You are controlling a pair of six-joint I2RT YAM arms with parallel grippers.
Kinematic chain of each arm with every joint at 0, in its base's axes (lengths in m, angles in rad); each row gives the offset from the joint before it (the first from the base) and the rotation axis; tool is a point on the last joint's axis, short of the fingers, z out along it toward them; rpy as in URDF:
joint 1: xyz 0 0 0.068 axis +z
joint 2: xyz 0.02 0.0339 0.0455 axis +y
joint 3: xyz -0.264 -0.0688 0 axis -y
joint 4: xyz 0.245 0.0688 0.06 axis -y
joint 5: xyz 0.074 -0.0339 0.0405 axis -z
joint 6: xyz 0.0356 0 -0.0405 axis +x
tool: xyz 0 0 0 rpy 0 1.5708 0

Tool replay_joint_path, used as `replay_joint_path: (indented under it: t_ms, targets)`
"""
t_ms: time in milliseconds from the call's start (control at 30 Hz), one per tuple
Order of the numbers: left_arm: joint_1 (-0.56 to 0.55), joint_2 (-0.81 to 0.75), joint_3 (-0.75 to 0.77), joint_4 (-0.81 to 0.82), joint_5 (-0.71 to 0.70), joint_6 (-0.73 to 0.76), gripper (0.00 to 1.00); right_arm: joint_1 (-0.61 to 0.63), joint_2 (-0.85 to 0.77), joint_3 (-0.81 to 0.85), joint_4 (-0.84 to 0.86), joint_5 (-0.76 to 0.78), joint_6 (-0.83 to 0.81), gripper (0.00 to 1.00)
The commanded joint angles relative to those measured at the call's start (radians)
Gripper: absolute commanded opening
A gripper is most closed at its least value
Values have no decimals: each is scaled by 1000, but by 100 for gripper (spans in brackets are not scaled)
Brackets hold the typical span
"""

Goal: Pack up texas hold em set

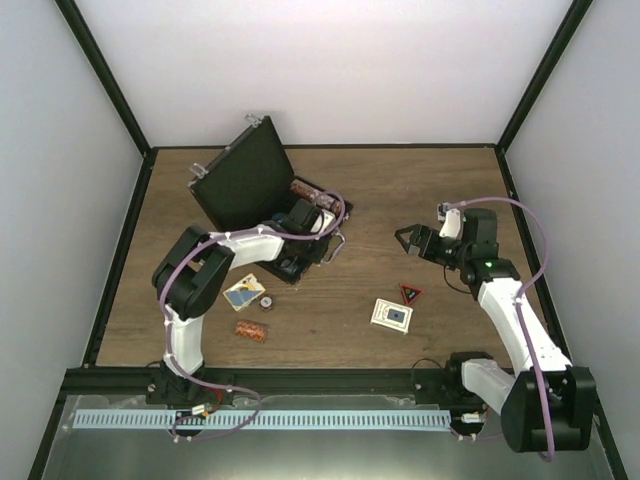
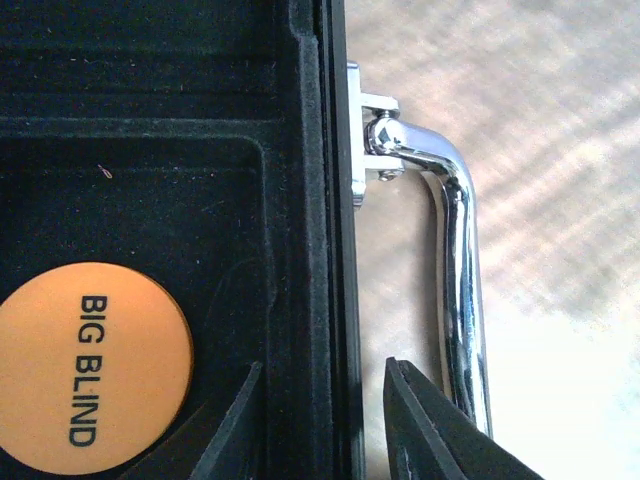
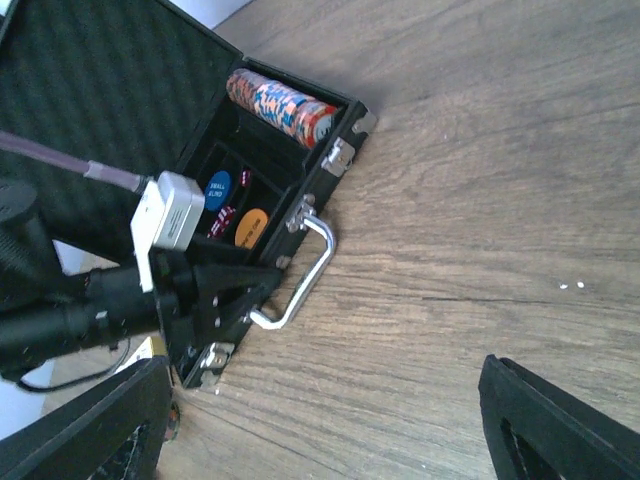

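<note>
The black case (image 1: 245,178) of the texas hold em set stands open at the back left, lid up. In it lie a chip stack (image 3: 280,105), a blue disc (image 3: 218,190) and the orange BIG BLIND disc (image 2: 85,370). My left gripper (image 2: 322,365) straddles the case's front wall beside the silver handle (image 2: 460,260), with one finger inside and one outside, still part open. My right gripper (image 1: 405,240) hangs open over bare table right of the case, holding nothing. On the table lie a card deck (image 1: 392,314), the red-black triangle (image 1: 410,294) and a loose chip stack (image 1: 250,331).
Another card pack (image 1: 244,293) and a small dark disc (image 1: 267,303) lie just in front of the case near the left arm. White walls with black posts close in the wooden table (image 1: 430,180) on three sides.
</note>
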Motion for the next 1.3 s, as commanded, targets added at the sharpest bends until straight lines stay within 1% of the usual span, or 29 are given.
replay_joint_path:
  t_ms: [0,167,300,367,533,700,767,800,967,1033,1133,1267]
  targets:
    - [-116,-66,-114,-3,87,15,33,3,35,30,-34,-42,-21,86]
    - [-212,-119,-185,40,68,3,33,3,69,42,-27,-71,-10,85]
    - [-243,-155,-215,55,64,-21,33,3,76,42,-19,-66,5,85]
    - [-244,-179,-224,60,63,-35,36,4,67,40,-18,-54,12,85]
    - [-243,-276,-232,41,33,-59,58,3,43,40,-46,-23,17,86]
    - [-242,-425,-243,48,1,-99,85,5,27,60,-125,1,-6,89]
    - [-242,-479,-234,28,-13,-108,92,15,15,58,-143,20,-11,91]
    - [-240,-506,-230,2,-24,-117,94,24,13,57,-153,30,-11,91]
    - [-238,-671,-271,-91,-127,-231,100,90,39,34,-163,76,16,91]
    - [-230,-734,-302,-132,-158,-281,100,138,67,29,-169,120,30,90]
    - [-205,-815,-353,-187,-161,-335,100,242,104,29,-182,196,61,89]
    - [-133,-882,-436,-252,-112,-411,100,359,108,-1,-198,264,143,89]
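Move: The left hand already grips the open case's front wall, with the handle 3 cm to its right and about 1 cm back; the clear table spot the wall is dragged to lies some 12 cm back and 5 cm right. The card deck is 20 cm back and 14 cm right of that hand, the playing cards 13 cm back and 18 cm left. From the right hand, the handle lies about 7 cm ahead, 15 cm left and 16 cm below. Still pinching the front wall, one finger inside the tray and one outside, the left hand goes on dragging the case some 12 cm back and 5 cm right across the table, turning about 15 degrees clockwise, then opens wide, lets go and rises roughly 18 cm before swinging left over the tray as its wrist tilts and turns back counter-clockwise. Meanwhile the right hand, open and empty, dips a little and waits, then sinks further while moving left and back towards the case's handle, tipping its fingers down. ##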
